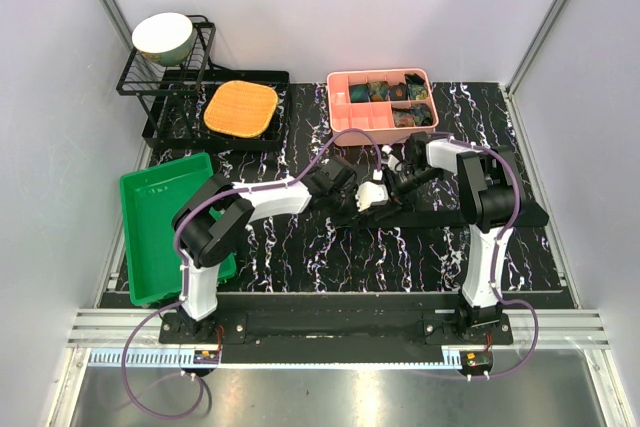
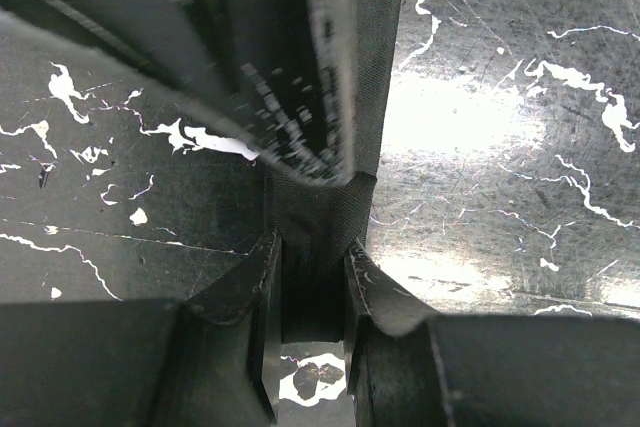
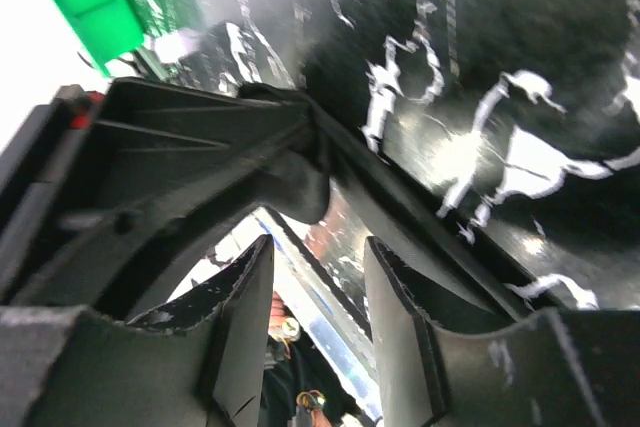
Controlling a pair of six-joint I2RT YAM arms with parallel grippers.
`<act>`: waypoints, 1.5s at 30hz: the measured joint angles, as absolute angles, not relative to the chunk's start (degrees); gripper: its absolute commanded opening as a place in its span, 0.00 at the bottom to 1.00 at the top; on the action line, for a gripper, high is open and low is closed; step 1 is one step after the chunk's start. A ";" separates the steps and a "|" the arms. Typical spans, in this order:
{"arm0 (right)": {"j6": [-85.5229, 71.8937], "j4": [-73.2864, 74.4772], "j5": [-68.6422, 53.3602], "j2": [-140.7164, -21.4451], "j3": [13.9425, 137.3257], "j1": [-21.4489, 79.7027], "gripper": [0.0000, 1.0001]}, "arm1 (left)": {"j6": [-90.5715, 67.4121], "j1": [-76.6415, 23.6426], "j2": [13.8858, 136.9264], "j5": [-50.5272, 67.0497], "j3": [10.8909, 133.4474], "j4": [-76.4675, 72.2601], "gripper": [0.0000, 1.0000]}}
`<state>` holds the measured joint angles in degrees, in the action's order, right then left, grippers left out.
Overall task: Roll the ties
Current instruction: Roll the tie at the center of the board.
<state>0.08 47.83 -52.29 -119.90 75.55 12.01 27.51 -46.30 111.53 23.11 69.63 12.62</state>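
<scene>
A black tie [image 1: 500, 215] lies stretched across the dark marble table from the centre toward the right. My left gripper [image 1: 352, 202] holds one end of it. In the left wrist view, ribbed black fabric of the tie [image 2: 320, 232] sits pinched between the left gripper [image 2: 315, 267] jaws and runs upward into a doubled-over part. My right gripper [image 1: 400, 187] hovers right beside the left one. In the right wrist view the right gripper [image 3: 318, 277] is open with nothing between its fingers, and a strip of the tie [image 3: 440, 237] passes just ahead of it.
A pink divided box [image 1: 340, 97] at the back holds several rolled patterned ties. A green tray [image 1: 165, 212] stands at the left. Behind it are a black wire rack [image 1: 190, 67] with a bowl [image 1: 163, 37] and an orange pad [image 1: 241, 109] on a black tray.
</scene>
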 measured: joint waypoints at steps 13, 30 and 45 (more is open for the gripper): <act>-3.88 41.32 -55.37 -121.60 74.06 14.70 0.40 | 27.35 -46.30 111.55 23.11 69.63 12.62 0.05; -4.97 40.25 -54.11 -121.91 73.10 14.72 0.32 | 27.16 -46.30 111.55 23.11 69.63 12.60 0.05; -4.69 39.75 -53.89 -121.91 73.52 14.66 0.00 | 26.48 -46.28 111.55 23.09 69.63 12.49 0.29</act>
<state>-4.69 39.75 -53.89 -121.91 73.52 14.66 26.48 -46.28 111.55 23.09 69.63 12.49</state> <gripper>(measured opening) 0.020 0.246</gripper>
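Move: The rolled end of the tie is still pinched in the left hand, right at its fingertips. From the open right hand the roll lies about 3 cm to the left, level fore and aft, and 2 cm lower. The tie's flat tail runs off to the right, its middle some 17 cm right of that hand and 2 cm below it. The pink box stands about 20 cm ahead, 1 cm to the left. The tie roll stays clamped in the motionless left fingers while the right hand closes in from the right, about 2 cm left, first arching slightly forward and up, then dipping 2 cm and drawing back. It half closes there, reopens while easing 1 cm forward, then shuts to pinch the tie's fabric beside the left fingertips. ##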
